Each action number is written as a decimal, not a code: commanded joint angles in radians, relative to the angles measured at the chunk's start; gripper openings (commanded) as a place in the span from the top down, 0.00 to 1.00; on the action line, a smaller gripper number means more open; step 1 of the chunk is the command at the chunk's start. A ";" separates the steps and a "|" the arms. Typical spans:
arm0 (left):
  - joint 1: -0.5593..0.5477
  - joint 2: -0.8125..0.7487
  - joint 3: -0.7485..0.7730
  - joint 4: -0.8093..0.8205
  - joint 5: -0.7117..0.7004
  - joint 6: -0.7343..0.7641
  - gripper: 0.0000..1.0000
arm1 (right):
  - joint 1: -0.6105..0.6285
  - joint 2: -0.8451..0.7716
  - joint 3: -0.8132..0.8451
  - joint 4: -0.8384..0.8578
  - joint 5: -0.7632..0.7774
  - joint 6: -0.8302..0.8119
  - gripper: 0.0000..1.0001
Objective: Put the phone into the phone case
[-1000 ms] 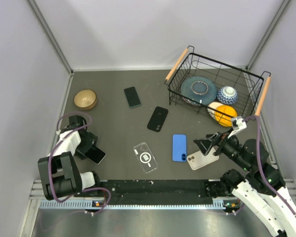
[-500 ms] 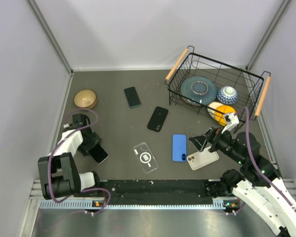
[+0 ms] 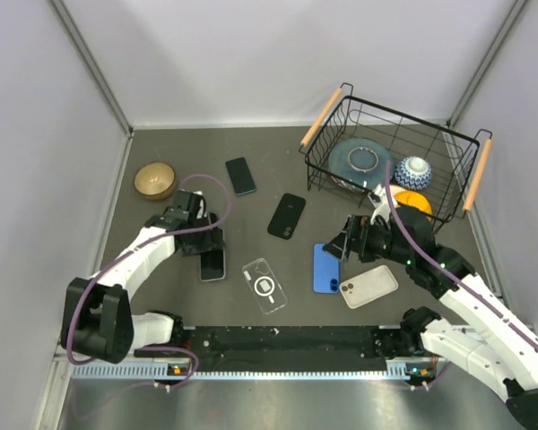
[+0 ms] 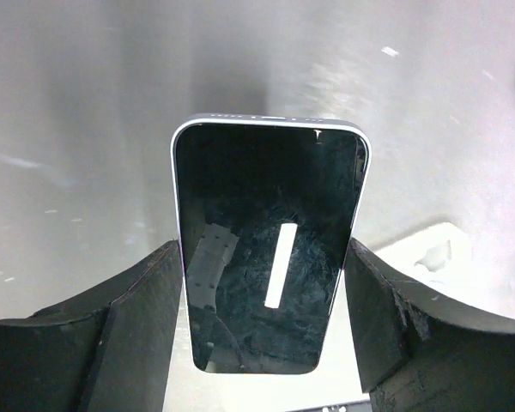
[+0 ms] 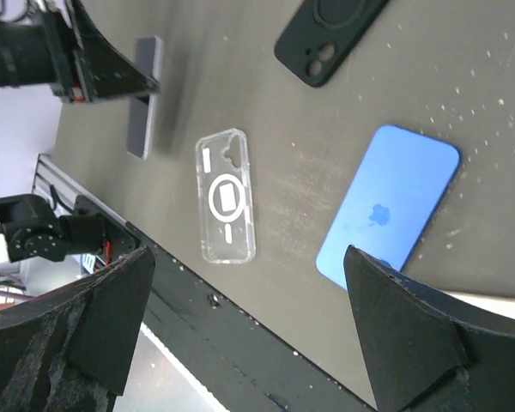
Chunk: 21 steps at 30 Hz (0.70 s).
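The phone (image 3: 212, 264) has a dark screen and a pale rim. My left gripper (image 3: 208, 245) is shut on it, left of the middle of the table. In the left wrist view the phone (image 4: 270, 257) stands between both fingers (image 4: 146, 309) of my left gripper (image 4: 264, 259), which press on its long edges. The phone case (image 3: 264, 285) is clear with a white ring and lies flat just right of the phone. My right gripper (image 3: 342, 246) hangs open over the table by the blue phone. In the right wrist view the case (image 5: 226, 196) lies ahead of my empty right gripper (image 5: 247, 257), and the held phone (image 5: 144, 99) shows edge-on.
A blue phone (image 3: 325, 267) and a beige phone (image 3: 368, 286) lie face down right of the case. A black case (image 3: 287, 215), a black phone (image 3: 240, 176) and a gold bowl (image 3: 155, 179) sit farther back. A wire basket (image 3: 412, 117) with dishes stands at back right.
My left gripper has closed on the phone and carried it right from the table's left edge towards the clear case. My right arm has moved left, off the beige phone.
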<state>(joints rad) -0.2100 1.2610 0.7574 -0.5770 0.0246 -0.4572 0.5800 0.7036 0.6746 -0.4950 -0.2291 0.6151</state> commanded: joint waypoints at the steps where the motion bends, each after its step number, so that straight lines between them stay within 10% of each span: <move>1: -0.091 -0.069 0.020 0.103 0.159 0.097 0.73 | 0.009 0.075 0.140 0.069 -0.039 -0.043 0.10; 11: -0.348 -0.256 -0.081 0.290 0.293 0.140 0.77 | 0.009 0.367 0.240 0.179 -0.234 0.020 0.50; 21: -0.585 -0.227 -0.070 0.384 0.236 0.198 0.80 | 0.021 0.600 0.299 0.231 -0.398 0.109 0.54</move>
<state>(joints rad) -0.7422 1.0294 0.6762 -0.3305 0.2676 -0.3000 0.5812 1.2766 0.9184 -0.3248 -0.5606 0.6823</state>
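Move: The clear phone case lies about 14 cm to the right of the left hand, 9 cm back and some 6 cm below; that hand already holds the phone. From the right hand the case is roughly 18 cm left, 2 cm back and 18 cm down. Also counted from the right hand, the blue phone lies almost beneath it, about 3 cm ahead and 2 cm left, and the black case some 17 cm ahead and 12 cm left, both about 18 cm down. Keeping its pinch on the phone's long edges, the left hand carries it about 16 cm right and 8 cm back towards the clear case, rising some 7 cm while turning 45 degrees clockwise and tilting its fingertips up. The right hand swings left and a little forward towards the case, still high, tipping its fingers down and closing them to about half open on nothing. ##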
